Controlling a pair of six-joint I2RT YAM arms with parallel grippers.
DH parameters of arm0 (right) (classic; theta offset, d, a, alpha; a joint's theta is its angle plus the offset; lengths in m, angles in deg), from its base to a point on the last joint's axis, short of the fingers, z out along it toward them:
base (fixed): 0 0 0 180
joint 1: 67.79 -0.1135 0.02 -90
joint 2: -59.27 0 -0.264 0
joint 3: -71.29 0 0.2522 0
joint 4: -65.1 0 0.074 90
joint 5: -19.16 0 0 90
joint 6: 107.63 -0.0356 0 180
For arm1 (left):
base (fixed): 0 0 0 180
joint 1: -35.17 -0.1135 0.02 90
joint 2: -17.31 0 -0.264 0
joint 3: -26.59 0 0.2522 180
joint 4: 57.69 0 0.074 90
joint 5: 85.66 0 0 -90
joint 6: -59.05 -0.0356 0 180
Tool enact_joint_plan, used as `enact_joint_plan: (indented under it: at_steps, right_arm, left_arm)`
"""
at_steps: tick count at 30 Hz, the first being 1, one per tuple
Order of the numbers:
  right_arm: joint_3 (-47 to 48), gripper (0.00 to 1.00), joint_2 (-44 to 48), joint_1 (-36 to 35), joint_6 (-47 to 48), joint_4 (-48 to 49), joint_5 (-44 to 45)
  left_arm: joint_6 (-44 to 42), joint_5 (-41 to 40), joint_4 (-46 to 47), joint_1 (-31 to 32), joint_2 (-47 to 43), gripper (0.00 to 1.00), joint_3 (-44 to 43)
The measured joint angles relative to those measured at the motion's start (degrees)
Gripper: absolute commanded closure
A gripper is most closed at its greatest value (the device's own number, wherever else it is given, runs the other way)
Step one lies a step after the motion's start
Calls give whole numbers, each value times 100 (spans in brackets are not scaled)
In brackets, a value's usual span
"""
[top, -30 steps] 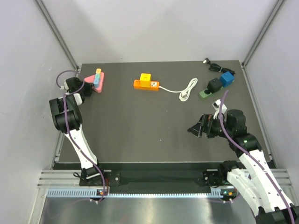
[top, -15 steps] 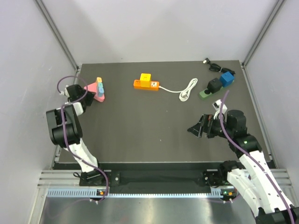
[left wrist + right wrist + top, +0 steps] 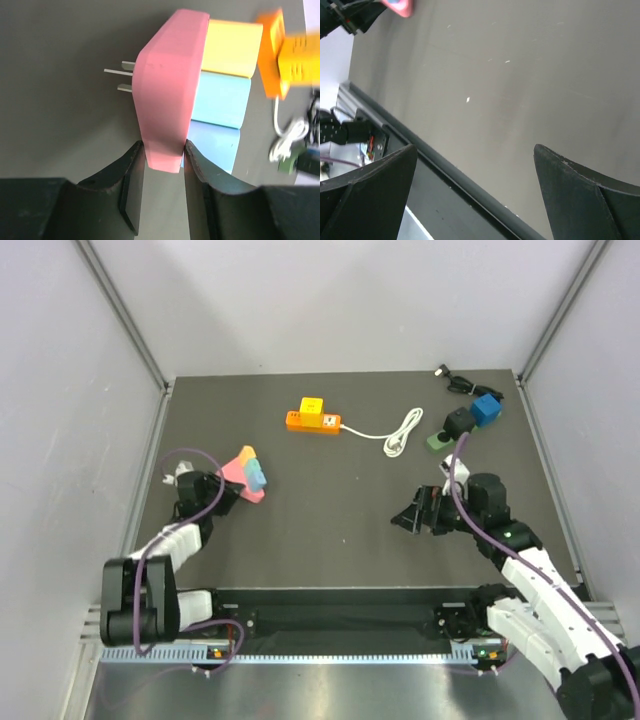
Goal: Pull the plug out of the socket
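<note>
My left gripper [image 3: 220,491] is shut on the narrow end of a pink triangular socket block [image 3: 238,467], held at the table's left side. In the left wrist view the pink socket block [image 3: 170,90] sits squeezed between my fingers [image 3: 131,175], its metal prongs [image 3: 120,75] pointing left. A yellow plug [image 3: 231,47], a light blue plug [image 3: 222,100] and a darker blue one [image 3: 212,147] stick out of its right face. My right gripper [image 3: 410,520] hovers open over bare table at the right, with nothing between its fingers [image 3: 375,185].
An orange power strip [image 3: 312,421] with a yellow plug [image 3: 312,404] and a coiled white cable [image 3: 402,430] lies at the back middle. A green strip with a black plug [image 3: 446,433], a blue block [image 3: 487,408] and a black cable [image 3: 455,381] sit at the back right.
My left arm has carried the pink socket block from the far left corner towards the near side and to the right. The right gripper has shifted slightly left, still open.
</note>
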Motion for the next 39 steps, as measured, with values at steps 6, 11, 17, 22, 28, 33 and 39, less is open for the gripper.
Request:
enact_joint_plan:
  at_steps: [6, 11, 17, 22, 28, 33, 39]
  right_arm:
    - [-37, 0, -715, -1408, -474, 807, 682]
    - [52, 0, -1519, -2500, -861, 1215, 1432]
    - [973, 0, -2693, -3703, -1285, 1150, 2747]
    - [1515, 0, -3373, -4111, -1655, 1307, 3300]
    - [1937, 0, -3936, -4138, -1738, 1143, 3414]
    - [1989, 0, -3801, -4146, -1714, 1143, 3416]
    - [1692, 0, -3338, -4162, -1687, 1152, 3370]
  left_arm:
    - [216, -15, -48, 964, -927, 100, 734]
    - [573, -13, 212, 1390, -1493, 100, 1346]
    - [855, -31, 358, 1519, -1843, 95, 1703]
    - [798, -7, 210, 1532, -1928, 37, 1711]
    - [748, 7, -326, 1552, -2081, 27, 1665]
    - [774, -120, -660, 1554, -2393, 27, 1679]
    - [820, -380, -1432, 1528, -3032, 33, 1646]
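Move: The left hand still pinches one corner of the pink triangular block with coloured cubes, whose middle lies about 4 cm ahead and 3 cm to its right. The bare table it is taken to is some 5 cm back, 10 cm right and 4 cm below; the orange socket strip is about 25 cm ahead, 18 cm right and 4 cm below. From the right hand, empty and open, the block is about 40 cm left, 16 cm ahead and 7 cm lower. Still pinching the pink block by its corner, the left hand draws it back and to the right, about 8 cm each way, turning some 10 degrees clockwise, then opens to let go and backs off 2 cm more. Meanwhile the open right hand swings about 17 cm left towards the block, dips some 4 cm, then rises about 2 cm, its left side rolling down a little. ##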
